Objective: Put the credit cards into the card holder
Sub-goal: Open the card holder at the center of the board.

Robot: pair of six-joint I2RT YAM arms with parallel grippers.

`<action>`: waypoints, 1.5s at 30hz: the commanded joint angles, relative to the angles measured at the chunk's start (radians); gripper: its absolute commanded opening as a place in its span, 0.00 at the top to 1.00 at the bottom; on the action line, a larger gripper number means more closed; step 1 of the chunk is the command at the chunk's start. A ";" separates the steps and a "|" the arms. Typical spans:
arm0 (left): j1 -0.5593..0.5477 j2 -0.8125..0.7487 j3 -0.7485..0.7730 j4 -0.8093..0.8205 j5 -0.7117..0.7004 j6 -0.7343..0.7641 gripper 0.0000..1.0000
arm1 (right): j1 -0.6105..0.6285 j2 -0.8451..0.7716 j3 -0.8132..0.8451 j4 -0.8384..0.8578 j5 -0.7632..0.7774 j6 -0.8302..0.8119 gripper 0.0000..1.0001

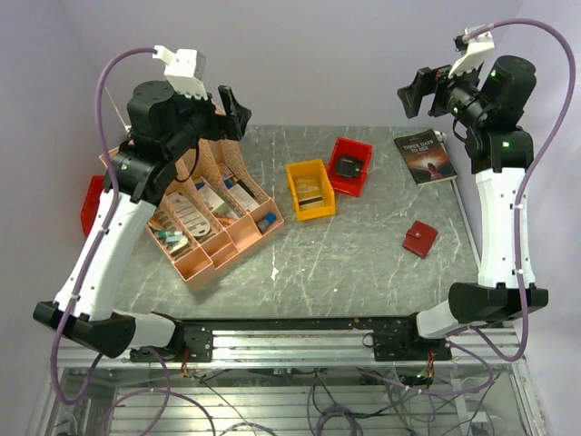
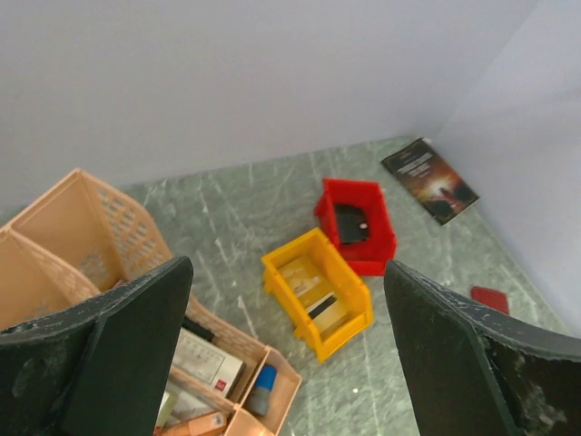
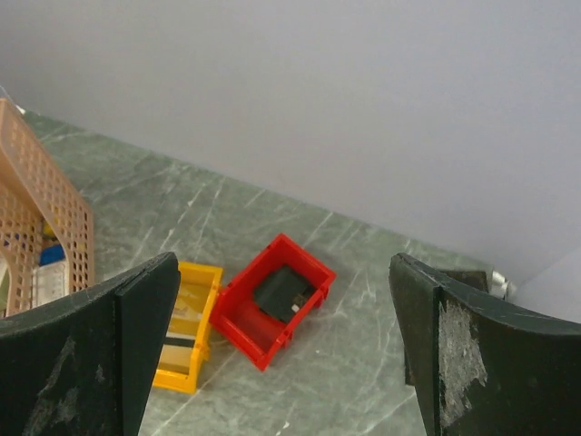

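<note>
The card holder (image 1: 419, 238) is a small flat red square lying shut on the table at the right; the left wrist view catches it at the edge (image 2: 491, 298). Yellowish credit cards (image 1: 310, 194), one with a black stripe, lie inside the yellow bin (image 1: 292, 177), also seen from the left wrist (image 2: 329, 305) and the right wrist (image 3: 182, 336). My left gripper (image 1: 232, 111) is raised high over the back left, open and empty (image 2: 287, 278). My right gripper (image 1: 416, 92) hangs high at the back right, open and empty too (image 3: 283, 269).
A peach organiser tray (image 1: 238, 240) with several compartments of leaflets and small items fills the left. A red bin (image 1: 361, 149) holding a dark object stands beside the yellow one. A dark book (image 1: 425, 155) lies at the back right. Another red bin (image 1: 91, 204) peeks out at the far left.
</note>
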 commanded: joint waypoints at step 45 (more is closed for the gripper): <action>-0.242 -0.509 -1.122 0.693 0.261 -0.502 0.06 | -0.290 -0.106 -0.868 -0.292 -0.102 -0.674 0.05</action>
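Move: The card holder lies some 48 cm below the right hand, about 10 cm back towards the bases and 11 cm to its right. From this same hand, the red bin is roughly 21 cm ahead and 9 cm to the left, the yellow bin 11 cm ahead and 23 cm left, the book about 26 cm ahead and 20 cm right, all down on the table. From the left hand the holder is some 57 cm to the right, 4 cm back and 46 cm below. Towards the red card holder, the right hand sinks about 30 cm through free air while drawing back, fingers wide open and tipping down some 35 degrees; it drifts left, then swings back right near the end. The left hand, also open and empty, drops and draws back, first going left, then sweeping right past the organizer's front corner while turning clockwise and rolling its left side down. ##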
